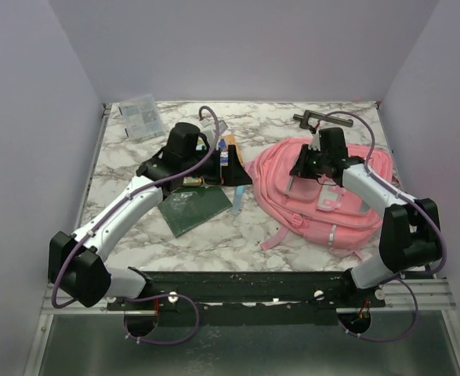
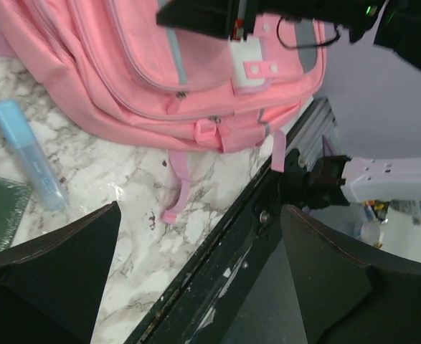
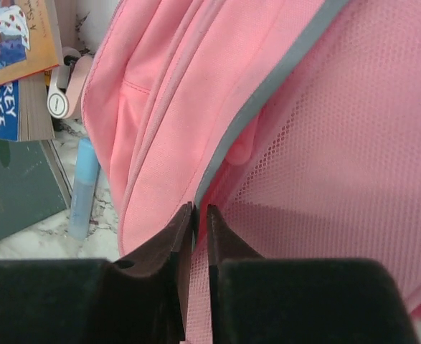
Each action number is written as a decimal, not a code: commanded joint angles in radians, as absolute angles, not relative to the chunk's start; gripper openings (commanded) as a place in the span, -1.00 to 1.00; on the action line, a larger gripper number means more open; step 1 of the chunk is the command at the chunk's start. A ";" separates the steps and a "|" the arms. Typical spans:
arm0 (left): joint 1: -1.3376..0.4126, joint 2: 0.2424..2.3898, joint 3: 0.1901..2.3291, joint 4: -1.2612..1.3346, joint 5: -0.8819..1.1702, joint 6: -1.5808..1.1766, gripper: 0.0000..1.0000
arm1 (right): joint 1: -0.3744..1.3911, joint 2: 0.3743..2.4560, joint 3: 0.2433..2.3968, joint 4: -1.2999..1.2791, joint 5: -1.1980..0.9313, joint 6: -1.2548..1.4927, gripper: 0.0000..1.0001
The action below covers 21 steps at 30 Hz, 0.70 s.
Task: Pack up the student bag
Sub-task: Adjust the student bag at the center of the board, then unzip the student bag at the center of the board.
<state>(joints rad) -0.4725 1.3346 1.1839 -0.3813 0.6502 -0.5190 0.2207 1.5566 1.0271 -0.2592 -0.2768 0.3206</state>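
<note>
The student bag (image 1: pixel 331 207) lies flat on the right half of the marble table, pink with a grey-trimmed mesh pocket (image 3: pixel 325 143). My right gripper (image 1: pixel 304 168) sits on its upper left part. In the right wrist view the right gripper (image 3: pixel 199 209) is shut on the pocket's grey-trimmed edge, with only a sliver between the fingers. My left gripper (image 1: pixel 233 168) hovers left of the bag over the books, open wide. The left wrist view shows that gripper (image 2: pixel 199 211) empty, with the bag (image 2: pixel 124 64) and a loose strap (image 2: pixel 178 190) beyond it.
A blue marker (image 1: pixel 237 200) and a green notebook (image 1: pixel 192 207) lie left of the bag. Stacked books (image 1: pixel 228 149) sit under the left gripper. A clear packet (image 1: pixel 142 116) lies back left, a black clamp (image 1: pixel 324 119) back right. A black rail (image 1: pixel 253 286) edges the front.
</note>
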 commanded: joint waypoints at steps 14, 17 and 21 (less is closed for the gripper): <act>-0.867 1.453 0.940 0.254 0.124 -0.627 0.85 | 0.211 1.049 0.732 -0.418 0.104 0.859 0.55; -0.878 1.484 0.920 0.326 0.137 -0.669 0.85 | 0.210 0.965 0.635 -0.342 0.089 0.985 0.63; -0.897 1.500 0.908 0.346 0.116 -0.678 0.85 | 0.210 0.922 0.513 -0.203 0.056 1.096 0.54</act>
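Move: The right fingers still have the student bag's grey-piped pocket edge between their tips; the bag's middle lies about 9 cm to their right, 7 cm back and 6 cm lower, the white patch some 12 cm right and 8 cm back, and the blue tube about 18 cm left and 8 cm back. From the raised left hand the bag's middle is roughly 25 cm right, 8 cm back and 15 cm below, with the blue tube some 9 cm back, far below. The right fingers spread wide and let go of the grey-piped pocket edge, and that hand draws back about 9 cm and to the right 6 cm towards the white patch, rising slightly before dipping again while it swings some 35 degrees clockwise. Meanwhile the open left hand comes in towards the bag's left side, first right, back and down and then mainly right, about 11 cm right and 8 cm down in all, its fingers staying wide apart with no touch to be seen. ##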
